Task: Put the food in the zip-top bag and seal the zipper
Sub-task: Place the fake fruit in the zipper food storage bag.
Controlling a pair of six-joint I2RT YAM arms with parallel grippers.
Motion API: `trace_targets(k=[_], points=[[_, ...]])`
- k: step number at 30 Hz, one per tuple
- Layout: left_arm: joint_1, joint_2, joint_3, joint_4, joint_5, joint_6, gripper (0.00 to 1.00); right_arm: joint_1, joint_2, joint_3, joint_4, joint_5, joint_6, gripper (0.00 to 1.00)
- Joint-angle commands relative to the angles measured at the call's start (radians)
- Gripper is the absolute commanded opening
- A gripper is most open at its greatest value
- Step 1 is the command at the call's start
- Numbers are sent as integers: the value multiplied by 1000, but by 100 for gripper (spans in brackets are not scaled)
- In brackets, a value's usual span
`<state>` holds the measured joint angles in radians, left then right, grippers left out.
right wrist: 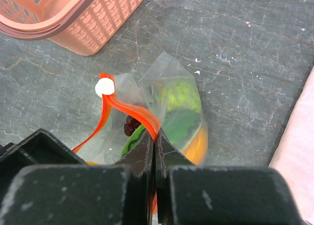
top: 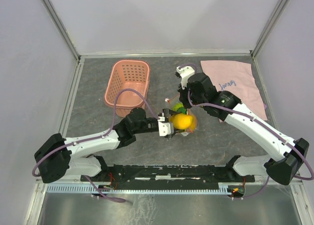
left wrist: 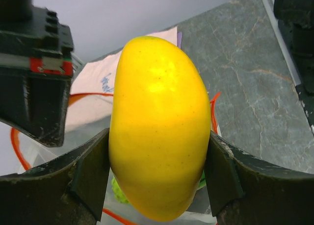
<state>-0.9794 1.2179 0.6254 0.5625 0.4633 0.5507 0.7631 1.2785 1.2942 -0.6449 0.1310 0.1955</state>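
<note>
A big yellow fruit (left wrist: 159, 127) sits squeezed between the two fingers (left wrist: 91, 171) of my left gripper (left wrist: 159, 173), just above the open mouth of the zip-top bag (right wrist: 171, 85). In the top view the fruit (top: 182, 121) and the left gripper (top: 171, 127) hang over the bag at the table's middle. My right gripper (right wrist: 154, 139) is shut on the red-orange zipper (right wrist: 130, 110), holding one lip up; its white slider (right wrist: 104, 87) is at the far end. Inside the bag lie a green piece (right wrist: 179, 95), dark grapes (right wrist: 131, 124) and an orange fruit (right wrist: 198, 144).
A pink slotted basket (top: 127, 83) stands at the back left of the bag, close to it in the right wrist view (right wrist: 73, 19). A pink cloth (top: 233, 83) lies at the back right. Walls enclose the grey table (top: 98, 122).
</note>
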Motion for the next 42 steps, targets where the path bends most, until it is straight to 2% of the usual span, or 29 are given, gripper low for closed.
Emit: trace_targets(k=[1,8,14,20,27,35,39,42], points=[[-4,29,33,-11,-42,88,39,-5,-23,18,59,-10,12,1],[9,24,13,-55,-149,89,39,-4,-38,15,57,-11,10,1],[22,17,40,-107,-277,-17,42,-4,-46,8,63,-15,12,1],[21,58,85,-137,-439,-191,46,-3,-58,5,72,-26,21,1],[21,104,168,-201,-546,-435,55,-3,-60,-8,100,-65,53,1],[21,131,227,-306,-784,-657,58,-4,-50,-11,120,-95,73,1],[21,130,239,-344,-912,-734,58,-3,-50,-12,120,-94,75,1],[21,135,250,-359,-939,-759,62,-4,-50,-16,120,-90,74,2]])
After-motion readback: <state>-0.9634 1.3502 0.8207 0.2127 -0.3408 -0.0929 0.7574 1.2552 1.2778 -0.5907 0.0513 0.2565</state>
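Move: The yellow fruit is already in my left hand. The bag's open mouth lies about 6 cm ahead of that hand, 1 cm to its left and 4 cm lower; the white zipper slider is roughly 9 cm ahead and 5 cm left, 2 cm lower. Inside the bag the watermelon sits 4 cm ahead, 2 cm right, the orange fruit level, 5 cm right, both some 8 cm below. From my right hand, pinching the zipper edge, the mouth is level, 3 cm left and 3 cm lower. Keeping hold of the yellow fruit, I sink my left hand about 5 cm and sweep it some 11 cm forward, drifting left, into the bag's mouth towards its slider end. On the way I turn the hand some 50 degrees counter-clockwise and tip the fingers down. My right hand keeps its pinch on the zipper edge, easing slightly left and up. ##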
